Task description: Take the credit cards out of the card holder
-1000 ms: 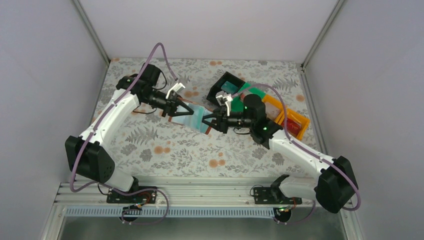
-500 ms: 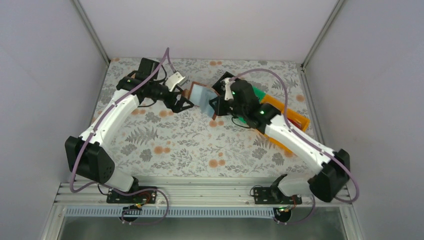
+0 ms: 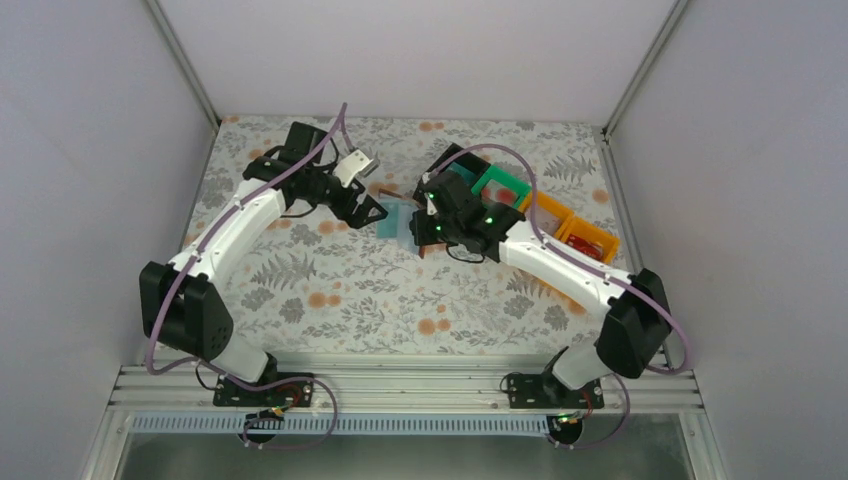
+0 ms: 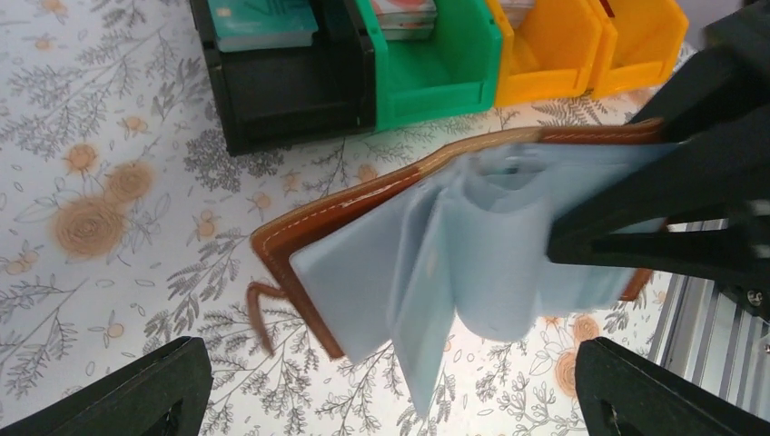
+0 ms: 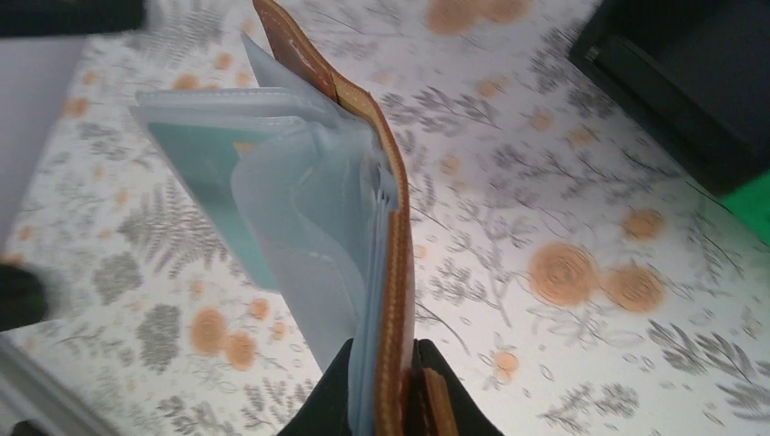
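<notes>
The card holder is a brown wallet with pale blue sleeves fanned open, and it hangs well above the table. My right gripper is shut on its brown edge, fingers pinching both sides. A teal credit card shows inside one sleeve. My left gripper stands open just left of the holder, not touching it. In the left wrist view the holder hangs ahead of the wide-apart fingers, a sleeve dangling between them.
A black bin, a green bin and orange bins stand in a row at the back right. A teal card lies in the black bin, more cards in the green one.
My left gripper let go of the holder, opened wide and drew back left. The right gripper carried the holder down and back, then turned over it; the holder now hangs from it alone.
</notes>
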You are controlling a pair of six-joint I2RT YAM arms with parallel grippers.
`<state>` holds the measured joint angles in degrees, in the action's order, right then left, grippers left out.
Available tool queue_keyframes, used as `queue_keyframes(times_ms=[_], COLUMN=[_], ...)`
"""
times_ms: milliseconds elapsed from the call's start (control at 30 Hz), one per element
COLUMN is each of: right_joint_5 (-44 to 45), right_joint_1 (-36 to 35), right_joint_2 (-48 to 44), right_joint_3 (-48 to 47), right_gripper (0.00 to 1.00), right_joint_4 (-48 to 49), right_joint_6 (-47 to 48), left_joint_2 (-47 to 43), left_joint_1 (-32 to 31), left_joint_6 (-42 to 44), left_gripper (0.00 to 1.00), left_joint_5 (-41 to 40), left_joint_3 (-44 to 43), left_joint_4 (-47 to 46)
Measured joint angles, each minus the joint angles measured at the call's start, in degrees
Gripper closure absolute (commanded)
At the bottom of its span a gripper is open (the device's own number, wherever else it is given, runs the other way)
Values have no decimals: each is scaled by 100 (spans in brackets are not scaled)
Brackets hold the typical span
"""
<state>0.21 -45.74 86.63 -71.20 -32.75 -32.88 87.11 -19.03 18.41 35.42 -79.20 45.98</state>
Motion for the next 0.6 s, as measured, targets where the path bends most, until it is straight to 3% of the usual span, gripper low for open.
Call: queue_keyframes(times_ms=[333, 600], right_joint_5=[-1539, -2761], right_joint_1=[9, 44], right_joint_2=[-1335, -2282], right_joint_3=[756, 1047], right_gripper=[96, 96], right_joint_4=[1054, 1294], right_joint_6=[1187, 2269], left_joint_2=[24, -291], left_joint_1=[203, 315], left_joint_6=[378, 1899], left_gripper=[0, 0], left_joint_5=[181, 1886], left_joint_3=[15, -501], left_joint_4=[243, 1722])
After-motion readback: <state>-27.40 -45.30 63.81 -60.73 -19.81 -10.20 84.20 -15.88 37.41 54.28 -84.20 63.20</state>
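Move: Pinched in the right hand's nearly shut fingers, the card holder has its middle about 4 cm left, 3 cm ahead and 2 cm below that hand. From the wide-open left hand it lies roughly 5 cm right, 1 cm back and 6 cm lower. On the table, 16 cm or so below the right hand, the black bin stands some 15 cm ahead and 7 cm right, and the green bin about 12 cm ahead and 19 cm right. Lifting the card holder away from the bins, the right hand keeps its pinch and goes up about 12 cm while drawing back some 10, turning counter-clockwise and tipping its fingers up towards level. The left hand first hovers, fingers wide open, then backs off towards the base and up, turning some 20 degrees clockwise, close beside the holder's free end; whether it touches can't be made out. ##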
